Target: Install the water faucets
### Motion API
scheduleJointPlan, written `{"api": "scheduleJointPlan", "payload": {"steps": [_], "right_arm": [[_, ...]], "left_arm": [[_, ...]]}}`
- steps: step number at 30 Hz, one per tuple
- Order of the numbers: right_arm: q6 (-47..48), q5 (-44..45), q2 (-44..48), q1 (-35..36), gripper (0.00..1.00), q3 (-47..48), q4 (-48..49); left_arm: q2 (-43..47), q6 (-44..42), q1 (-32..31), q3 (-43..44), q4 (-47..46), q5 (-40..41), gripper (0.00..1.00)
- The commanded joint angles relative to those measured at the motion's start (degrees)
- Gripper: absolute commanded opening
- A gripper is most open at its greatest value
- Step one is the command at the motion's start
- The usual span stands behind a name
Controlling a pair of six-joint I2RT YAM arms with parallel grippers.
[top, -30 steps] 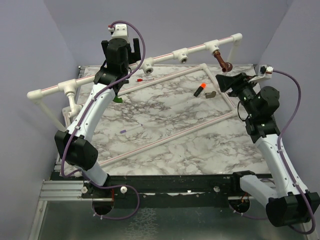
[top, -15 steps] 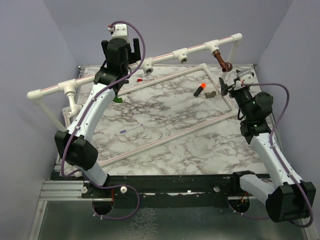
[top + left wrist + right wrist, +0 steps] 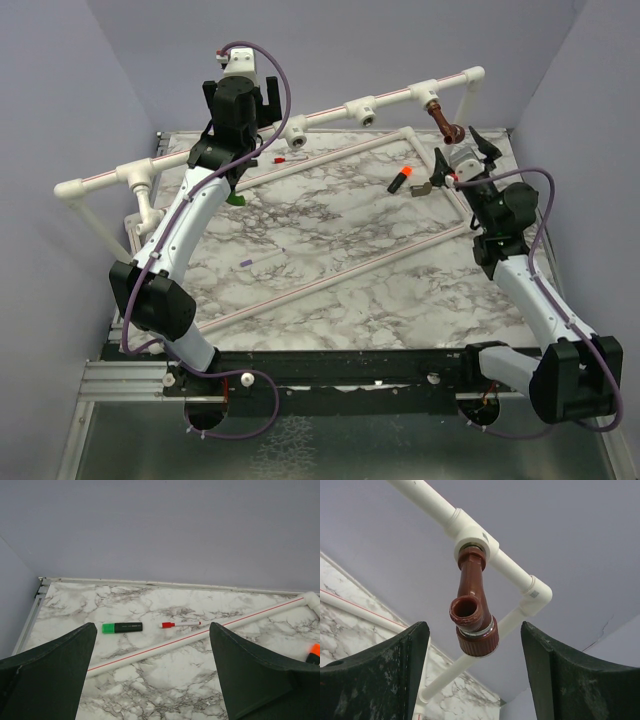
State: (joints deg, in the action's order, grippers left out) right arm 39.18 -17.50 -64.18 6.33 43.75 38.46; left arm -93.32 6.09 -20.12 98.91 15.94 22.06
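Observation:
A dark reddish-brown faucet (image 3: pixel 447 122) hangs from the right tee of the raised white pipe (image 3: pixel 330 110). In the right wrist view this faucet (image 3: pixel 472 605) shows spout-first above and between the fingers (image 3: pixel 395 670), which stand apart and do not touch it. My right gripper (image 3: pixel 462 152) is open just below it. My left gripper (image 3: pixel 240 92) is open and empty, up by the raised pipe's middle. A green piece (image 3: pixel 233 197) peeks out beside the left arm, mostly hidden. A white curved piece (image 3: pixel 148 207) hangs under the left tee.
A small orange-and-black cylinder (image 3: pixel 401 180) and a grey-brown bent piece (image 3: pixel 422 188) lie near the right gripper. A green-capped marker (image 3: pixel 122 627) and a red-capped pen (image 3: pixel 181 624) lie at the back, beside a white pipe (image 3: pixel 200 636) on the marble table (image 3: pixel 330 260).
My right gripper has turned towards the reddish-brown faucet, and its jaws have spread wider. The left arm has not moved.

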Motion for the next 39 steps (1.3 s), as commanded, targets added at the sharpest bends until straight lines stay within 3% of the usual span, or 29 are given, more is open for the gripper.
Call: {"api": "scheduleJointPlan", "payload": {"steps": [1,23,31,37,39], "right_arm": [[3.18,-1.82,-2.34,0.41,0.77,1.72,2.91],[-2.89,-2.98,-6.40,0.35,0.61,5.87,8.41],[-5.35,-4.33,-6.57,0.35,0.34,6.37,6.68],[-10.07,-5.23,-6.31,0.39,0.04,6.71,4.94],[-11.94,-5.31,-6.31,0.40,0.01,6.86,4.47]], "left_arm": [[-0.65,-1.21,-0.53,-1.35,5.32,-0.37,0.95],[-0.30,-1.76,-0.53,-1.26,5.32,0.34,0.95],[-0.02,-1.78,-0.53,-1.44,5.32,0.42,0.95],[-0.02,-1.76,-0.53,-1.27,5.32,0.48,0.95],[-0.07,-1.73,-0.53,-1.26,5.32,0.36,0.95]]}}
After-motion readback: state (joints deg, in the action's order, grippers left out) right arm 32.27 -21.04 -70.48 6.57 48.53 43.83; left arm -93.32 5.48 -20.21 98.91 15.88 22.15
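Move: The brown faucet already hangs from a white tee, with its middle some 4 cm ahead of the right hand, 3 cm to its left and 2 cm higher. The tee is about 8 cm ahead, 6 cm left and 5 cm up. The pipe's end elbow is about 11 cm ahead and 2 cm right, and the next tee about 6 cm ahead and 16 cm left, both some 5 cm up. From the idle left hand the faucet lies about 34 cm right, 5 cm back and roughly 2 cm up. The right fingers pinch the free outer end of the brown faucet from both sides, around the spout and just above the ribbed knob. To get there the hand eases forward about 2 cm, dipping slightly, then rises to about 2 cm above its start. As it shifts nearly 2 cm left and turns slightly counter-clockwise, the wide-open fingers close until the faucet stops them. ##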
